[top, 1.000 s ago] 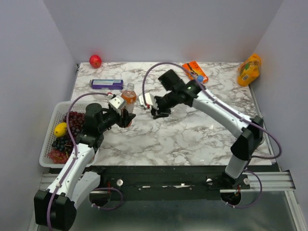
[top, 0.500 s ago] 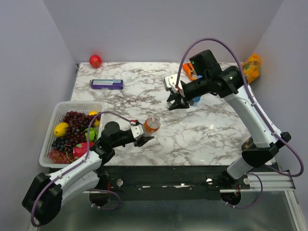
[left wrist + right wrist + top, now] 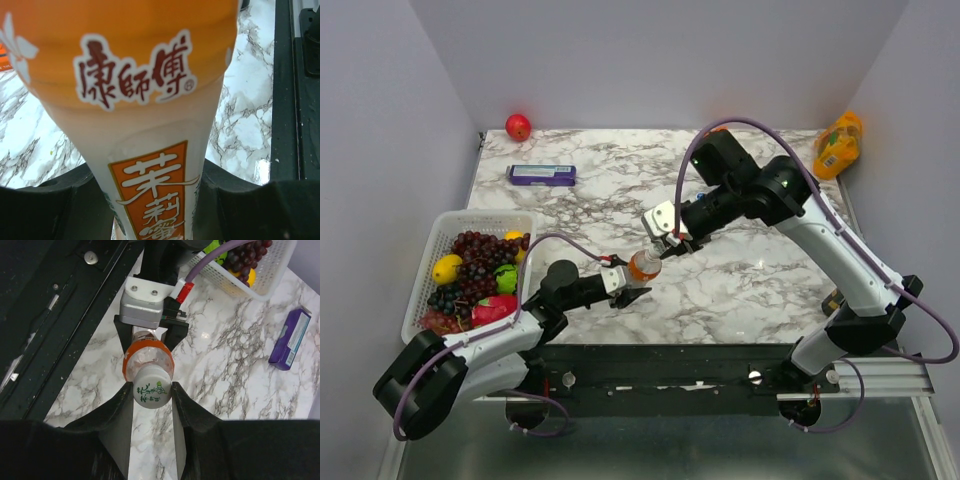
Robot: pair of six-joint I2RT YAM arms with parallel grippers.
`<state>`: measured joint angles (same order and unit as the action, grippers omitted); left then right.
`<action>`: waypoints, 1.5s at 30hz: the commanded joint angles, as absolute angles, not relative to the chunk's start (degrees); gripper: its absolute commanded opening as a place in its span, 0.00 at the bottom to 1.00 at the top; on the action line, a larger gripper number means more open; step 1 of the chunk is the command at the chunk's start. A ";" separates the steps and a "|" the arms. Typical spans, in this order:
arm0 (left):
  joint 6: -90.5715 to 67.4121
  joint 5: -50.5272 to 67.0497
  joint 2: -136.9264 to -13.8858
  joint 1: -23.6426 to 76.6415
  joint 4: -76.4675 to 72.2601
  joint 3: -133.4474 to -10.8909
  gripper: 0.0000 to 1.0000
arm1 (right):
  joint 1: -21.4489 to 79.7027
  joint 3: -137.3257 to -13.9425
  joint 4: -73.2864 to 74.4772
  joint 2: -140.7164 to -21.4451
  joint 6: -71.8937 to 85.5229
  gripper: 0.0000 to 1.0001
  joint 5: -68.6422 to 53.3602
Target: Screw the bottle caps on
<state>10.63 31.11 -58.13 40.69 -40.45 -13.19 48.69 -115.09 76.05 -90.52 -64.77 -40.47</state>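
The bottle (image 3: 642, 266) with an orange label is held tilted near the table's front middle, and my left gripper (image 3: 626, 282) is shut on its lower body. In the left wrist view the bottle (image 3: 150, 100) fills the frame, with the left gripper (image 3: 155, 200) and its dark jaws pressed on both sides. My right gripper (image 3: 667, 243) reaches in from the right. It is shut on a whitish bottle cap (image 3: 152, 392) with green print that sits at the bottle's mouth. The right gripper (image 3: 152, 390) pinches the cap, and the bottle's clear shoulder (image 3: 148, 357) lies just behind it.
A white basket (image 3: 480, 215) of grapes and other fruit stands at the left edge. A purple box (image 3: 542, 175) and a red apple (image 3: 518, 126) lie at the back left. A yellow-orange pouch (image 3: 838, 145) leans in the back right corner.
My left arm carried the orange-labelled bottle from the left middle of the table to the front middle and tilted it. My right arm swung to the back right, then moved onto the bottle's mouth.
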 commanded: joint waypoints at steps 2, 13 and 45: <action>8.70 29.36 -58.80 41.04 -45.61 -14.59 0.00 | 49.48 -113.73 87.28 -89.91 -67.24 0.39 -37.27; 9.23 29.79 -58.71 41.57 -45.70 -14.15 0.00 | 49.92 -115.93 87.28 -93.07 -68.12 0.39 -35.16; 13.89 23.29 -60.03 42.45 -54.75 -10.28 0.00 | 52.47 -113.47 87.36 -97.20 -68.29 0.41 -27.17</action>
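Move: The orange bottle's mouth lies roughly 4 cm below the right hand, whose fingertips already hold the white cap, and about 1 cm to its left, level fore and aft. From the left hand, already gripping the bottle's body, the cap is some 17 cm above, 5 cm to the right and 1 cm ahead. The fruit basket is about 43 cm left of the right hand and 7 cm farther out; the purple box is 28 cm left and 37 cm ahead. The white cap, kept between the right fingertips, is brought down about 5 cm and slightly forward towards the orange bottle's mouth, the wrist tilting some 10 degrees; late on, the fingers' effort falls without a plain opening. The left hand keeps its grip on the bottle, rises a centimetre, then eases down and forward, turning about 5 degrees counter-clockwise. ##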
